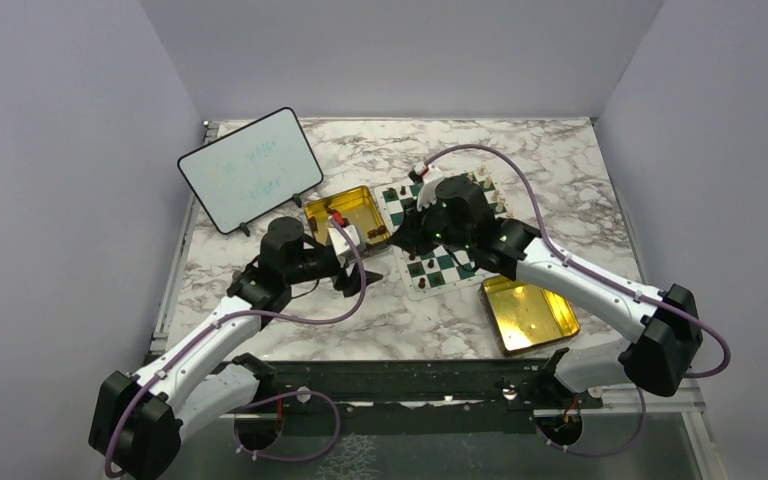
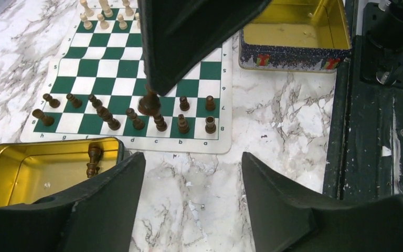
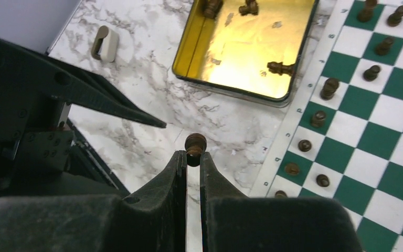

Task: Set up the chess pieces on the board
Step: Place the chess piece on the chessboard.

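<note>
My right gripper [image 3: 191, 157] is shut on a dark brown chess piece [image 3: 195, 148], held by its top near the board's [image 3: 378, 105] dark-piece edge. The left wrist view shows that same piece [image 2: 149, 102] hanging under the right fingers [image 2: 189, 42], above two rows of dark pieces [image 2: 110, 113]. Cream pieces [image 2: 105, 10] stand at the board's [image 2: 136, 68] far side. My left gripper [image 2: 191, 173] is open over bare marble just off the board's edge, with nothing between its fingers. Both grippers hover close together at the board's [image 1: 440, 265] left side.
A gold tin [image 2: 31, 168] holding a dark piece [image 2: 93, 159] sits beside my left finger. A second gold tin [image 1: 528, 313] lies near the right arm. A whiteboard [image 1: 250, 170] stands at the back left. A small white object [image 3: 105, 42] lies on the marble.
</note>
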`<control>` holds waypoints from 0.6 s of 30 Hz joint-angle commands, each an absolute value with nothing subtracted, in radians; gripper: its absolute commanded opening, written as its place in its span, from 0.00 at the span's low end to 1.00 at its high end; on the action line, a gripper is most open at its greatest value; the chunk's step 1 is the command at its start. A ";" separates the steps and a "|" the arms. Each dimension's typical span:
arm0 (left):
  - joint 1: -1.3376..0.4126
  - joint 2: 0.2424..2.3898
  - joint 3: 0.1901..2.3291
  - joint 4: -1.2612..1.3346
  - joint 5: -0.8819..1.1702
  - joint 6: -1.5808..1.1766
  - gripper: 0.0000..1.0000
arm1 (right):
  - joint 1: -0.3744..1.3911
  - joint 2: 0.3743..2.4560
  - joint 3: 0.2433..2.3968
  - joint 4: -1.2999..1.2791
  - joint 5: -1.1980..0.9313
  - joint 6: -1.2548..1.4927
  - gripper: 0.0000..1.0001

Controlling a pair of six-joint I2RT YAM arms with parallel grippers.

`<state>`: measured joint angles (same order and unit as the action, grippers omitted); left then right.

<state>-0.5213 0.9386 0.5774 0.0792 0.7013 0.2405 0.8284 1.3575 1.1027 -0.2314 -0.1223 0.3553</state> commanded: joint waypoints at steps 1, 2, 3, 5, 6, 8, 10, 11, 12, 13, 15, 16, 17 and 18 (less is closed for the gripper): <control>-0.527 0.913 0.557 0.059 0.668 0.286 0.86 | 0.806 1.392 1.195 -0.352 0.021 0.282 0.01; -0.527 0.909 0.553 0.051 0.664 0.294 0.98 | 0.801 1.410 1.215 -0.375 0.042 0.272 0.01; -0.526 0.904 0.550 0.043 0.657 0.297 0.99 | 0.796 1.428 1.234 -0.398 0.058 0.264 0.01; -0.526 0.896 0.547 0.031 0.645 0.300 0.99 | 0.781 1.458 1.260 -0.420 0.078 0.249 0.01; -0.526 0.890 0.544 0.025 0.634 0.301 0.99 | 0.770 1.474 1.271 -0.428 0.087 0.243 0.01; -0.526 0.879 0.543 0.019 0.588 0.276 0.99 | 0.743 1.515 1.296 -0.446 0.100 0.233 0.01; -0.526 0.876 0.544 0.016 0.517 0.224 0.99 | 0.713 1.561 1.322 -0.467 0.109 0.223 0.01; -0.526 0.878 0.547 0.012 0.477 0.188 0.99 | 0.700 1.583 1.331 -0.471 0.116 0.217 0.01; -0.526 0.882 0.556 0.004 0.434 0.152 0.99 | 0.688 1.604 1.335 -0.467 0.119 0.212 0.01; -0.527 0.889 0.568 -0.009 0.403 0.126 0.99 | 0.675 1.623 1.338 -0.462 0.116 0.208 0.00; -0.526 0.906 0.598 -0.055 0.365 0.100 0.99 | 0.649 1.667 1.352 -0.456 0.103 0.206 0.01; -0.526 0.914 0.613 -0.075 0.358 0.105 0.99 | 0.642 1.688 1.362 -0.454 0.100 0.206 0.01; -0.526 0.918 0.624 -0.093 0.346 0.111 0.99 | 0.639 1.712 1.373 -0.452 0.098 0.205 0.01; -0.526 0.917 0.630 -0.100 0.330 0.108 0.99 | 0.637 1.736 1.385 -0.451 0.099 0.204 0.01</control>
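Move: About 13 cm ahead of the right hand, 6 cm to its right and 20 cm below it lies the gap in the dark pawn row; its fingers already hold a dark chess piece. The king beside the gap stands 15 cm ahead and 3 cm right of the hand, the pawn beyond the gap 20 cm ahead and 5 cm right, the pawn on the near side 6 cm ahead and 8 cm right. From the left hand, the gold tray is centred some 21 cm ahead, 8 cm left, 19 cm below. Carrying the gripped piece away from the left hand, the right arm sweeps about 10 cm forward and 6 cm to its right towards the pawn-row gap, level at first, then sinking 7 cm while its fingers tip down and swing clockwise. The left arm spreads its empty fingers fully, eases down, then left and forward towards the tray, turning some 15 degrees counter-clockwise. ##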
